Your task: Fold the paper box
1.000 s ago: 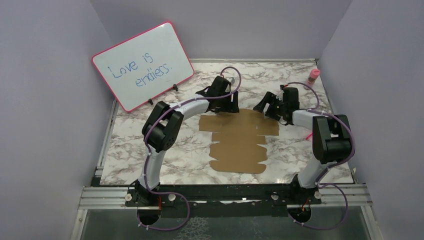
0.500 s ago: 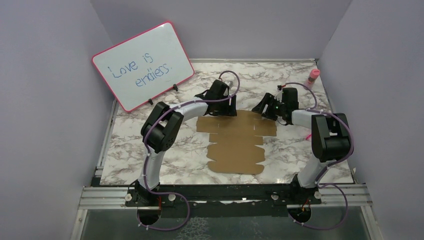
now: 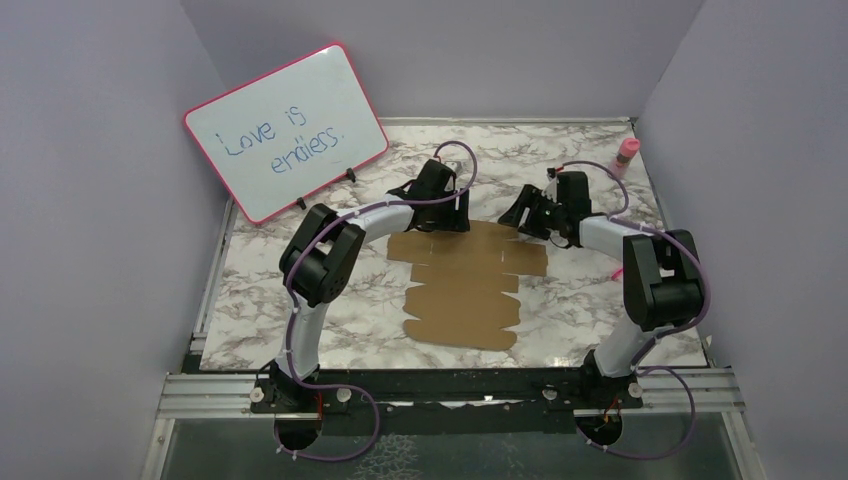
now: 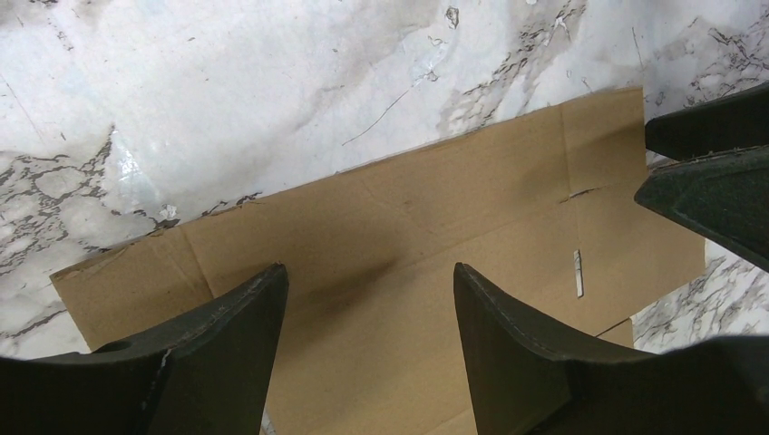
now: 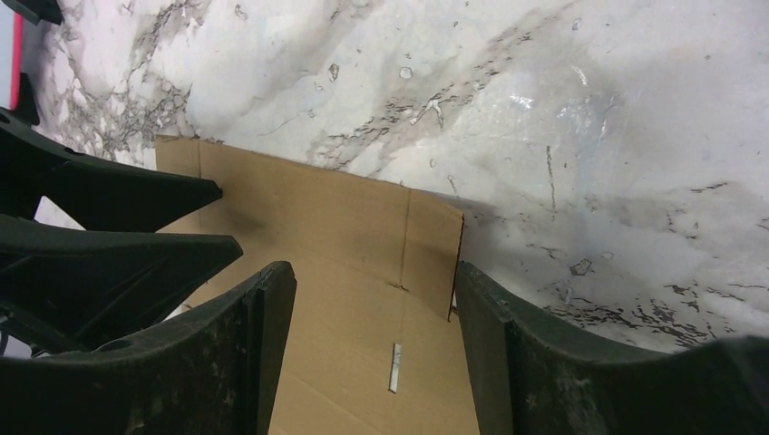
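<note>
The paper box (image 3: pixel 465 285) is a flat brown die-cut sheet with notched flaps, lying on the marble table in the middle. My left gripper (image 3: pixel 440 217) hangs open over the sheet's far left part. In the left wrist view its fingers (image 4: pixel 227 335) stand apart above the cardboard (image 4: pixel 408 217), with nothing between them. My right gripper (image 3: pixel 527 215) hangs open over the far right corner. There the cardboard (image 5: pixel 345 217) lies under the spread jaws, and its right edge runs next to the right finger (image 5: pixel 517 344). Each wrist view shows the other gripper's fingers at its side.
A pink-framed whiteboard (image 3: pixel 285 130) with writing stands at the back left. A small pink bottle (image 3: pixel 627 152) stands at the back right corner. Purple walls close in the table (image 3: pixel 300 290) on three sides.
Both grippers have shifted a little to the left, and the cardboard sheet has slid left with them. The right gripper has come closer to the left one.
</note>
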{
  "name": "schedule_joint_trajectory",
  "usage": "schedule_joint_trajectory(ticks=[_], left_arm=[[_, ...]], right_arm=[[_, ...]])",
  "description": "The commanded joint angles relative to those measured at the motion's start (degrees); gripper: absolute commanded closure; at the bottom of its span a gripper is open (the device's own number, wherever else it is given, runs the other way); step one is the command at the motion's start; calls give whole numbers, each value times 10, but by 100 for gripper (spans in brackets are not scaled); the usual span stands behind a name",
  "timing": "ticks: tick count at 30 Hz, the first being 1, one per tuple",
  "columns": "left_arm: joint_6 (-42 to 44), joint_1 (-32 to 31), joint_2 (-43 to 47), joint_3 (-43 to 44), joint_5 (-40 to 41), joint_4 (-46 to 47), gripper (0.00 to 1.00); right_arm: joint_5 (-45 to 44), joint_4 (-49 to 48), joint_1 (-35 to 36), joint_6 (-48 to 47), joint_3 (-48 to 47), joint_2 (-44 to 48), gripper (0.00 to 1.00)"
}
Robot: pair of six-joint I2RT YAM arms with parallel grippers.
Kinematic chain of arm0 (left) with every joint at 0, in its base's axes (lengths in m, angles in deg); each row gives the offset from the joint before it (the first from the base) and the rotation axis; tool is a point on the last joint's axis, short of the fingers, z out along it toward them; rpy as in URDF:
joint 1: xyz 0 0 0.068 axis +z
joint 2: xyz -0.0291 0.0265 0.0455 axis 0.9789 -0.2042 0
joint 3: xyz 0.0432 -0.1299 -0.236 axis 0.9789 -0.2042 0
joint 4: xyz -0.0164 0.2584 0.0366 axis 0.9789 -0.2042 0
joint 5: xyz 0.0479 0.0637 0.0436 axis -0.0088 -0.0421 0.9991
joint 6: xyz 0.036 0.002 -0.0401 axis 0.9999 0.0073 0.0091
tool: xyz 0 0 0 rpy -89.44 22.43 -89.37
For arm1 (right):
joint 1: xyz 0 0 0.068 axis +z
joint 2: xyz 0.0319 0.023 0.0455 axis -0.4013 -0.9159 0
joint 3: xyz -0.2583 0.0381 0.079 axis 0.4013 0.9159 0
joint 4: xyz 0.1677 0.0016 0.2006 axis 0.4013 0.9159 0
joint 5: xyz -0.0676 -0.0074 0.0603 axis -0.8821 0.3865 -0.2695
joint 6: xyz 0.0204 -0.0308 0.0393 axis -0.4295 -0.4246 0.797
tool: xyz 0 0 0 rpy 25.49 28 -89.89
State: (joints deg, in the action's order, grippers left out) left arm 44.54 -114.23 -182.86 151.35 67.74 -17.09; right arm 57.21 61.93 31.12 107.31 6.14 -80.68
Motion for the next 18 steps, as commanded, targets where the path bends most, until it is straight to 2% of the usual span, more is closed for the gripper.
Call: schedule_joint_trajectory(ticks=[1,18], left_arm=[[-3,-8,-4,-16,-14,-1,31],[-7,-11,1,-23,-12,4,31]], right_arm=[[12,27,24,0,-16,20,31],[-62,74,98,-9,-74,-13,31]])
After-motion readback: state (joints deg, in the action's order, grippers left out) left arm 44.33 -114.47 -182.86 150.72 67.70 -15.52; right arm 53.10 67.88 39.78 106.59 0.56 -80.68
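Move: Just beneath the right hand's open fingers, about 1 cm ahead, 1 cm left and 2 cm below, is the small tab at the right end of the box's far strip. The right side flap lies some 6 cm back and level sideways, the main panel's middle about 5 cm back and 11 cm left. From the left hand, the same tab is about 11 cm right, 1 cm ahead and slightly below. Sweeping left by about 5 cm towards the left hand, and rising 1.5 cm on the way, the right hand carries the tab up and inward with its outer finger while turning slightly counter-clockwise, its fingers still open. The left hand stays put with its fingers open, still holding the far strip down. ##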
